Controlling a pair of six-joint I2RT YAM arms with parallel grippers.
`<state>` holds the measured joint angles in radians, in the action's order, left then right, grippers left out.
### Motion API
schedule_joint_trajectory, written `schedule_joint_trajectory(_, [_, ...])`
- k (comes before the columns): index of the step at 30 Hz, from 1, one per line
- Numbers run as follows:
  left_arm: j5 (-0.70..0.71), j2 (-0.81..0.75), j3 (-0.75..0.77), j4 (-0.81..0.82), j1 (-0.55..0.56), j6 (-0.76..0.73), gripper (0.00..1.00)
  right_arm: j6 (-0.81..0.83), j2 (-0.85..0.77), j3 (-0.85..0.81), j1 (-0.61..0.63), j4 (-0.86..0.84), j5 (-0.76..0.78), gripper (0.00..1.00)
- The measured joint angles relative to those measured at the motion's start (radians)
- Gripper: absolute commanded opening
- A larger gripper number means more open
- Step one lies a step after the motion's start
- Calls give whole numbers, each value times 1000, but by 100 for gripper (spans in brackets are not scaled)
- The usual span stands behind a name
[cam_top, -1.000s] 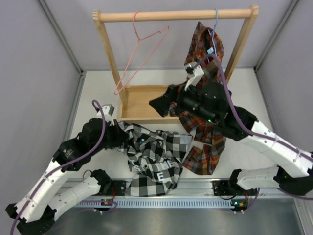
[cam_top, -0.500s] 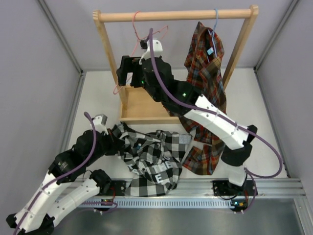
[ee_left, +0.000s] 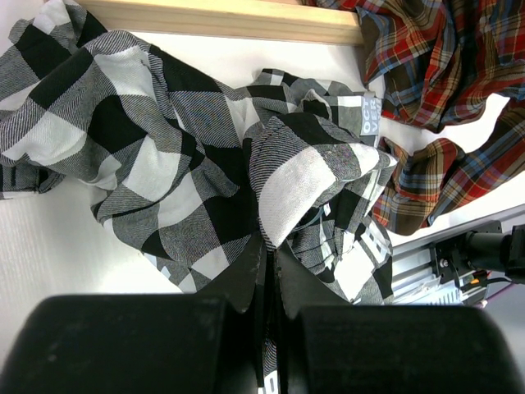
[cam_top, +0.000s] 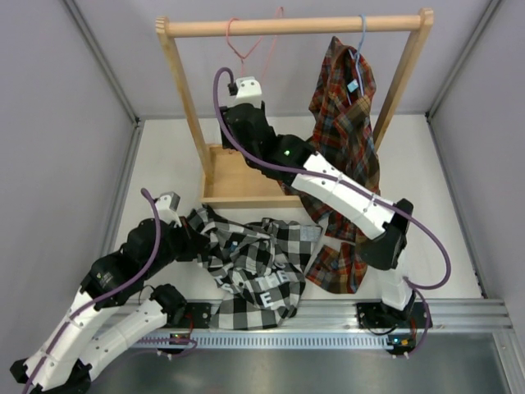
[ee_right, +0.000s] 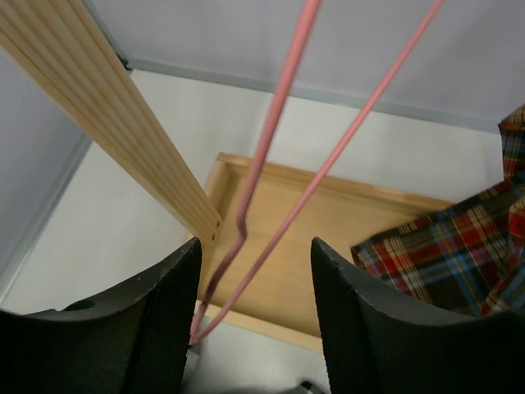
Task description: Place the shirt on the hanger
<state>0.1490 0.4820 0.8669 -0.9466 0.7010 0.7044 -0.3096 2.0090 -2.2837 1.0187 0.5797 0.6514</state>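
Observation:
The shirt (cam_top: 254, 264), black-and-white check with white letters, lies crumpled on the table in front of the rack. My left gripper (cam_top: 194, 238) is shut on a fold of the shirt (ee_left: 164, 148), and the cloth runs down between its closed jaws (ee_left: 271, 256). The thin pink hanger (cam_top: 241, 51) hangs by its hook from the left part of the wooden rail. My right gripper (cam_top: 238, 115) is up at the hanger. In the right wrist view two wires of the hanger (ee_right: 271, 148) pass between the parted jaws of the right gripper (ee_right: 256, 283), with space on both sides.
The wooden rack has a top rail (cam_top: 312, 25), a left post (ee_right: 98, 98) and a shallow base tray (cam_top: 234, 174). A red, orange and blue plaid shirt (cam_top: 346, 115) hangs on a light blue hanger (cam_top: 362, 37) at the rail's right and trails onto the table.
My right arm swung left from the plaid shirt to the pink hanger, and its jaws have narrowed around the wires. The left arm drew back slightly, still gripping the shirt.

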Motion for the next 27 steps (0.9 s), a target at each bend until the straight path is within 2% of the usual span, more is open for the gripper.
schedule_joint_trajectory(5, [-3, -8, -1, 0, 0, -3, 0, 23, -78, 121, -17, 6, -21, 35])
schedule_joint_trajectory(12, [-4, -28, -2, 0, 0, -5, 0, 60, -136, 163, -92, -5, -100, 28])
schedule_joint_trajectory(16, [-4, -28, -3, 0, 0, -5, 0, 96, -143, 163, -107, -8, -126, 18])
schedule_joint_trajectory(19, [-7, -28, -3, 0, 0, -6, 0, 125, -143, 163, -110, -8, -158, 5])
schedule_joint_trajectory(24, [-11, -28, -3, 0, 0, -9, 0, 152, -143, 163, -131, -9, -198, 5])
schedule_joint_trajectory(27, [-12, -28, -3, 0, 0, -11, 0, 172, -143, 163, -140, -10, -204, 1])
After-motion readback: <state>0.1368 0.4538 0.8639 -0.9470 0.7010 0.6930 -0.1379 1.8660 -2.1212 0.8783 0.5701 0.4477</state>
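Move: The pink hanger's near end sits between the right hand's open fingers, beside the left one: about 1 cm ahead, 2 cm to the left, roughly level. Its hook, on the rail, is some 15 cm ahead, 1 cm right and 17 cm higher; the rack's left post stands about 14 cm ahead and 10 cm left. From the left hand, that near end is about 23 cm ahead, 6 cm right and 14 cm above. The hanger's near end is swung to the right and pinched by the right hand, which travels about 5 cm right, with a small dip and recovery and a slight advance of 2 cm, turning barely 10 degrees. Meanwhile its fingers close from a little over half open to shut on the pink tube. The left hand stays put, still gripping the checkered shirt. ##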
